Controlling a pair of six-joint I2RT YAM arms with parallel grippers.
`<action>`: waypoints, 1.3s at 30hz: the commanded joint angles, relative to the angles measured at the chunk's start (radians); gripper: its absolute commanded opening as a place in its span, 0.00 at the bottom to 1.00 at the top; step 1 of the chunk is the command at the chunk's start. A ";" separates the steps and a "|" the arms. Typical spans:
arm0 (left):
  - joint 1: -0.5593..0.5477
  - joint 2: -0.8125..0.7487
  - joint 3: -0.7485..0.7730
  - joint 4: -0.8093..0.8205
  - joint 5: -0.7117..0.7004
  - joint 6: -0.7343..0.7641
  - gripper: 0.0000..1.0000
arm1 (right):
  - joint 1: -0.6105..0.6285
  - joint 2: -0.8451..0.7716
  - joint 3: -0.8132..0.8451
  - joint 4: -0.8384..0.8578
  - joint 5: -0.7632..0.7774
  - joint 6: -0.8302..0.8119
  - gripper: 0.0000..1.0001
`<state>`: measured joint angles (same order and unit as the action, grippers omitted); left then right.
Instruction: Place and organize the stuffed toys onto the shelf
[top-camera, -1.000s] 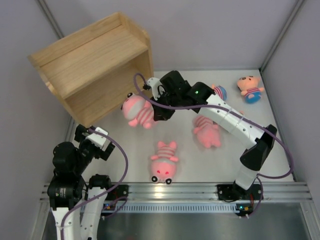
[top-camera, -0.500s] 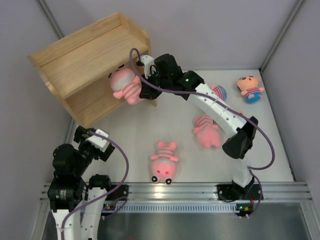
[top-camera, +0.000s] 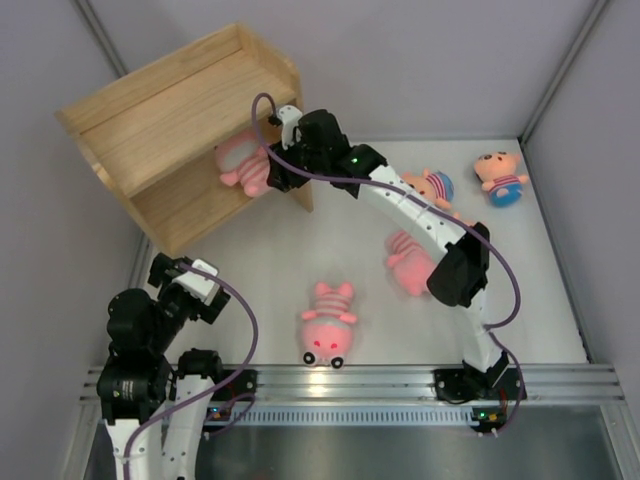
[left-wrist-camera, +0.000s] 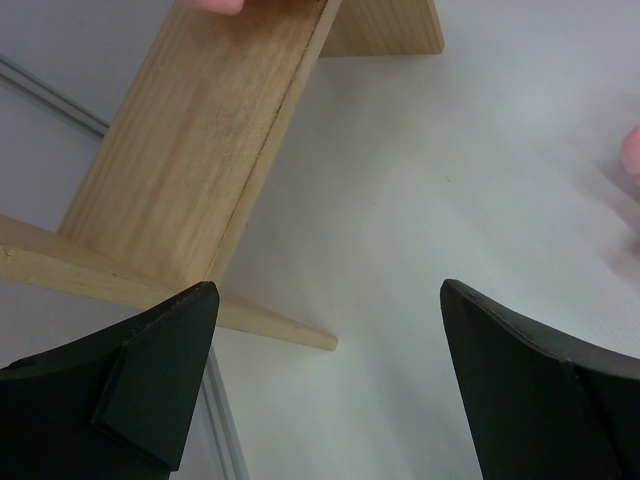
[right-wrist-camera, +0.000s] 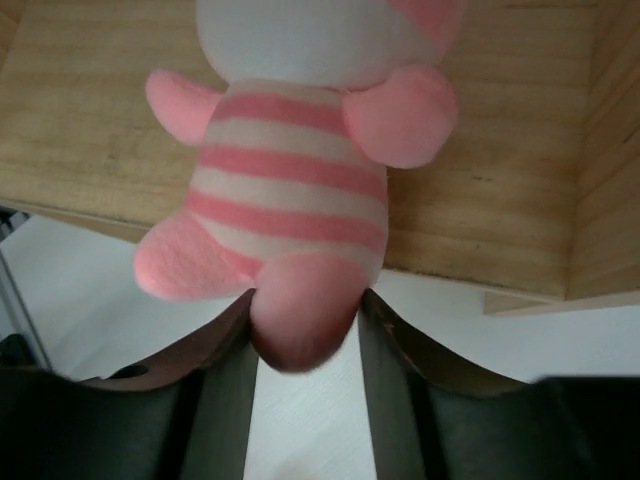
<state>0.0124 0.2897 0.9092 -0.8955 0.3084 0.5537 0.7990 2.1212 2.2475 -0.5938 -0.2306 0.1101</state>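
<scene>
The light wooden shelf (top-camera: 170, 110) stands at the back left. My right gripper (top-camera: 274, 170) is opening around a leg of a pink striped animal (top-camera: 240, 163) at the mouth of the lower tier. In the right wrist view the gripper (right-wrist-camera: 305, 312) loosens around that leg, over the shelf board (right-wrist-camera: 80, 130). Two more pink striped animals (top-camera: 328, 325) (top-camera: 410, 262) lie on the table. Two dolls (top-camera: 500, 178) (top-camera: 430, 186) lie at the back right; the third is hidden. My left gripper (top-camera: 196, 288) is open and empty, also in its wrist view (left-wrist-camera: 330, 370).
The right arm stretches across the table from its base (top-camera: 480, 380) to the shelf, over the toys at the right. Grey walls close in the table on the left, back and right. The shelf's lower edge (left-wrist-camera: 200, 160) shows in the left wrist view.
My right arm has carried the pink striped animal left and back, from above the table into the mouth of the shelf's lower tier. The left arm has not moved.
</scene>
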 joint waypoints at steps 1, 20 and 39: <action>-0.002 -0.007 -0.010 0.015 0.005 -0.001 0.99 | -0.027 0.002 0.027 0.117 0.082 0.049 0.46; 0.000 -0.011 -0.046 0.017 -0.015 -0.003 0.99 | -0.030 -0.243 -0.159 0.164 0.194 0.085 0.69; 0.000 -0.006 -0.015 -0.055 -0.029 0.018 0.99 | -0.015 -0.419 -0.916 0.077 -0.341 -0.101 0.91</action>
<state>0.0124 0.2859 0.8639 -0.9127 0.2955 0.5529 0.7765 1.6444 1.3258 -0.5095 -0.4122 0.0429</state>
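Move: The striped pink toy, one foot still between the right fingers, has its middle about 4 cm ahead, 7 cm left and 3 cm below that hand; its place at the right end of the lower shelf is about 6 cm ahead and 3 cm left. The shelf's right side panel stands some 9 cm ahead, 2 cm right. The near pink toy lies 22 cm back, 9 cm right and far below. From the left hand, the striped toy is about 23 cm ahead and 10 cm right. The striped toy's foot is let go by the right fingers, which keep opening until nearly wide as the hand first eases about 4 cm forward and slightly right, turning some 15 degrees clockwise. It then lifts clear, swings back and right away from the shelf, and drops steeply with the fingers tipping down, towards the near pink toy, some 17 cm below its highest point. ##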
